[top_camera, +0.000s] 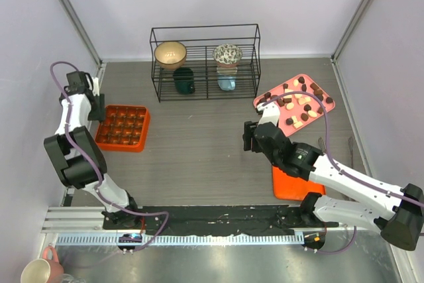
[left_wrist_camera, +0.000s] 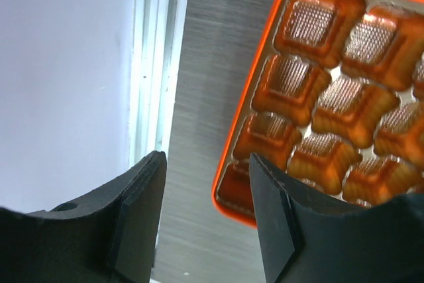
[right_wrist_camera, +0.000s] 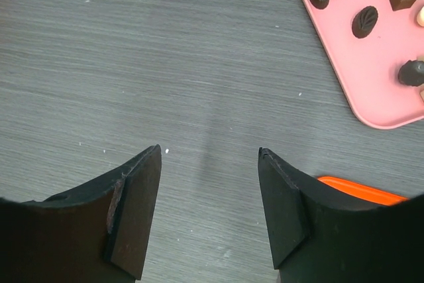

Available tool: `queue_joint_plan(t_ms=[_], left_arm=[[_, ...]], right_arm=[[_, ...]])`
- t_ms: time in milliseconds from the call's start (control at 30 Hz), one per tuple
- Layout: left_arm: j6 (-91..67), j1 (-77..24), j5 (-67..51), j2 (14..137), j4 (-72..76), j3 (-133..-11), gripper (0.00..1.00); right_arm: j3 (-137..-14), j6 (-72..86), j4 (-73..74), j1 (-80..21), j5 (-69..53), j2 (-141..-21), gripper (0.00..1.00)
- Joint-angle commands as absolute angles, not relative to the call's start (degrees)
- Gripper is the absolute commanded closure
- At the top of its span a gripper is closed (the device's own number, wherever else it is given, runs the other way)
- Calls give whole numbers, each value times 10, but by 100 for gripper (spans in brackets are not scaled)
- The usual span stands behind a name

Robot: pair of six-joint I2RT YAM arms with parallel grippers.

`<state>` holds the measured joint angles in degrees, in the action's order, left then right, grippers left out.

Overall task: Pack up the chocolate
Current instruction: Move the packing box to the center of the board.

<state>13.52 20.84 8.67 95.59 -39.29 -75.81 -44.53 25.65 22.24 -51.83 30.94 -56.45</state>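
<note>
The chocolate (top_camera: pixel 296 103) lies as several dark, tan and cream pieces on the pink tray (top_camera: pixel 326 106) at the right. In the right wrist view, dark pieces of chocolate (right_wrist_camera: pixel 365 21) sit on the tray's corner (right_wrist_camera: pixel 381 97) at the upper right. My right gripper (top_camera: pixel 250 138) (right_wrist_camera: pixel 209 150) hangs open over bare table left of the tray, holding nothing. The orange gridded box (top_camera: pixel 144 130) (left_wrist_camera: pixel 255 84) stands at the left, and the cells visible in the left wrist view are empty. My left gripper (top_camera: pixel 101 107) (left_wrist_camera: pixel 207 158) is open at the box's left edge, with its right finger (left_wrist_camera: pixel 278 217) over the corner.
A black wire rack (top_camera: pixel 205 61) with bowls and mugs stands at the back. A flat orange lid (top_camera: pixel 295 183) lies under the right arm. The left wall and its metal rail (left_wrist_camera: pixel 156 64) run close beside the left gripper. A mug (top_camera: pixel 40 271) sits off the table at bottom left.
</note>
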Motion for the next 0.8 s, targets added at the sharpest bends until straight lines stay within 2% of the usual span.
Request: queue_joint_plan(t_ms=[0, 500, 600, 633, 767], left_arm=[[93, 212, 43, 972, -367, -780, 43], [142, 212, 33, 1034, -334, -747, 46], [149, 212, 19, 1030, -336, -732, 53], [153, 209, 18, 1027, -339, -728, 61], [163, 187, 7, 1007, -358, -704, 65]], right_arm=[[-434, 261, 200, -529, 337, -549, 35], [-427, 272, 200, -539, 339, -547, 36], [-428, 272, 202, -541, 340, -546, 36], [-428, 273, 201, -541, 341, -546, 36], [-426, 274, 200, -543, 341, -550, 36]])
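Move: The packing box's middle is some 10 cm to the left hand's right, about 1 cm ahead and roughly 8 cm below; its left rim is almost under the fingers. The wall rail runs about 5 cm to that hand's left, level with it and some 8 cm down. The wire rack stands about 19 cm ahead and 39 cm to the right. From the right hand, the box lies about 44 cm left, 5 cm ahead and 13 cm lower. Down about 6 cm goes the left hand, half-open fingers leading, from above the gap beside the wall rail onto the packing box's left rim, easing a little forward and then slightly right. Near the bottom the fingers straddle the rim, one inside the box and one outside, and close by about a third; a firm pinch can't be seen yet. ##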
